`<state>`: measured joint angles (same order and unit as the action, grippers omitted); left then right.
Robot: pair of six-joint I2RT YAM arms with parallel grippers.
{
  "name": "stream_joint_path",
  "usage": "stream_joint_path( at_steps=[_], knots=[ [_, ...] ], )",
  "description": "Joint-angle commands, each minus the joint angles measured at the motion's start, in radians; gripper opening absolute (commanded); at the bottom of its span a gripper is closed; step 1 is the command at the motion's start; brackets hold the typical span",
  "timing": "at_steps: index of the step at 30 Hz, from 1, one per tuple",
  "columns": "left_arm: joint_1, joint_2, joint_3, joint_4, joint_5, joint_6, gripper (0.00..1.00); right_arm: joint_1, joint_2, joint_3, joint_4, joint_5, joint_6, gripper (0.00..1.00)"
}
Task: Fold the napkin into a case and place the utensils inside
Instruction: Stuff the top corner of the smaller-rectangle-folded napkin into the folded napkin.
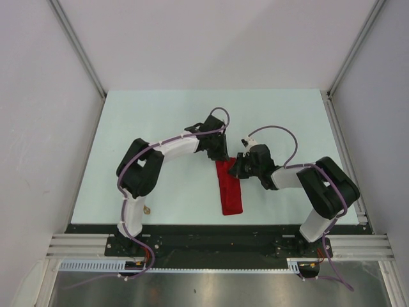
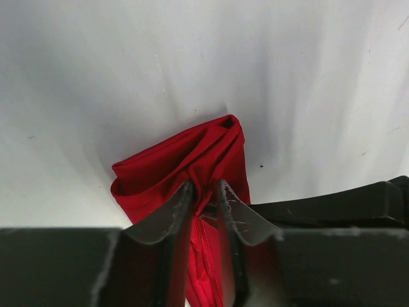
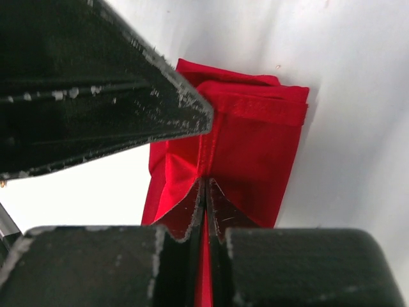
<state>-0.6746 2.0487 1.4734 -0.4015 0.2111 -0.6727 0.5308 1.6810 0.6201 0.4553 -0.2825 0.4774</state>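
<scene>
The red napkin [image 1: 231, 192] lies mid-table as a narrow folded strip running toward the near edge. My left gripper [image 1: 220, 152] is at its far end. In the left wrist view the napkin [image 2: 179, 163] is bunched up, and my left gripper [image 2: 204, 188] is shut on a gathered ridge of it. My right gripper [image 1: 238, 167] sits just beside, at the strip's right edge. In the right wrist view my right gripper [image 3: 206, 182] is shut on a thin fold of the napkin [image 3: 255, 147]. A small gold-coloured piece [image 1: 147, 209], seemingly one of the utensils, lies by the left arm's base.
The pale table [image 1: 160, 115] is walled by white panels on three sides. The two wrists are close together over the napkin, and the left gripper's black body [image 3: 96, 83] fills the upper left of the right wrist view. A black rail [image 1: 211, 240] runs along the near edge.
</scene>
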Motion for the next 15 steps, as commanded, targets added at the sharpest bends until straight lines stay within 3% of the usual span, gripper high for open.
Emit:
stream_joint_path(
  at_steps=[1, 10, 15],
  knots=[
    [-0.006, 0.016, 0.073, -0.005, -0.019, 0.002, 0.24, 0.011, -0.003, 0.000, 0.043, -0.014, -0.022, 0.04],
    [-0.008, 0.048, 0.108, -0.025, -0.019, 0.022, 0.22, 0.008, -0.012, 0.013, 0.023, -0.018, -0.052, 0.05],
    [-0.010, 0.042, 0.104, -0.030, -0.026, 0.038, 0.01, -0.012, -0.061, 0.004, -0.007, -0.014, -0.054, 0.12]
  ],
)
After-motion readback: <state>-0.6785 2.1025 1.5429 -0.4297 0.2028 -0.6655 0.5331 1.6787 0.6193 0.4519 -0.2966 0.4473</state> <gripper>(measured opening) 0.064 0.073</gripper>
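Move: Bunched cloth at the napkin's top corner lies right at the left fingertips, about 1 cm farther out and 1 cm to the right, roughly 1 cm lower. The folded strip's far right corner is some 2 cm ahead and 3 cm right of the left hand, its far left corner 3 cm ahead and 4 cm left. From the right hand, already shut on the strip, the bunched cloth is about 5 cm ahead and 2 cm left; the strip's near end is some 14 cm straight back. The left fingertips, still on the cloth at the napkin's open far end, close from a small gap to nearly shut, pinching the bunched top fold. Meanwhile that hand eases about 1 cm forward and right, lifting slightly and then dipping again as the fingers shut. The right hand stays put, its fingers still shut on the strip just nearer the base. ##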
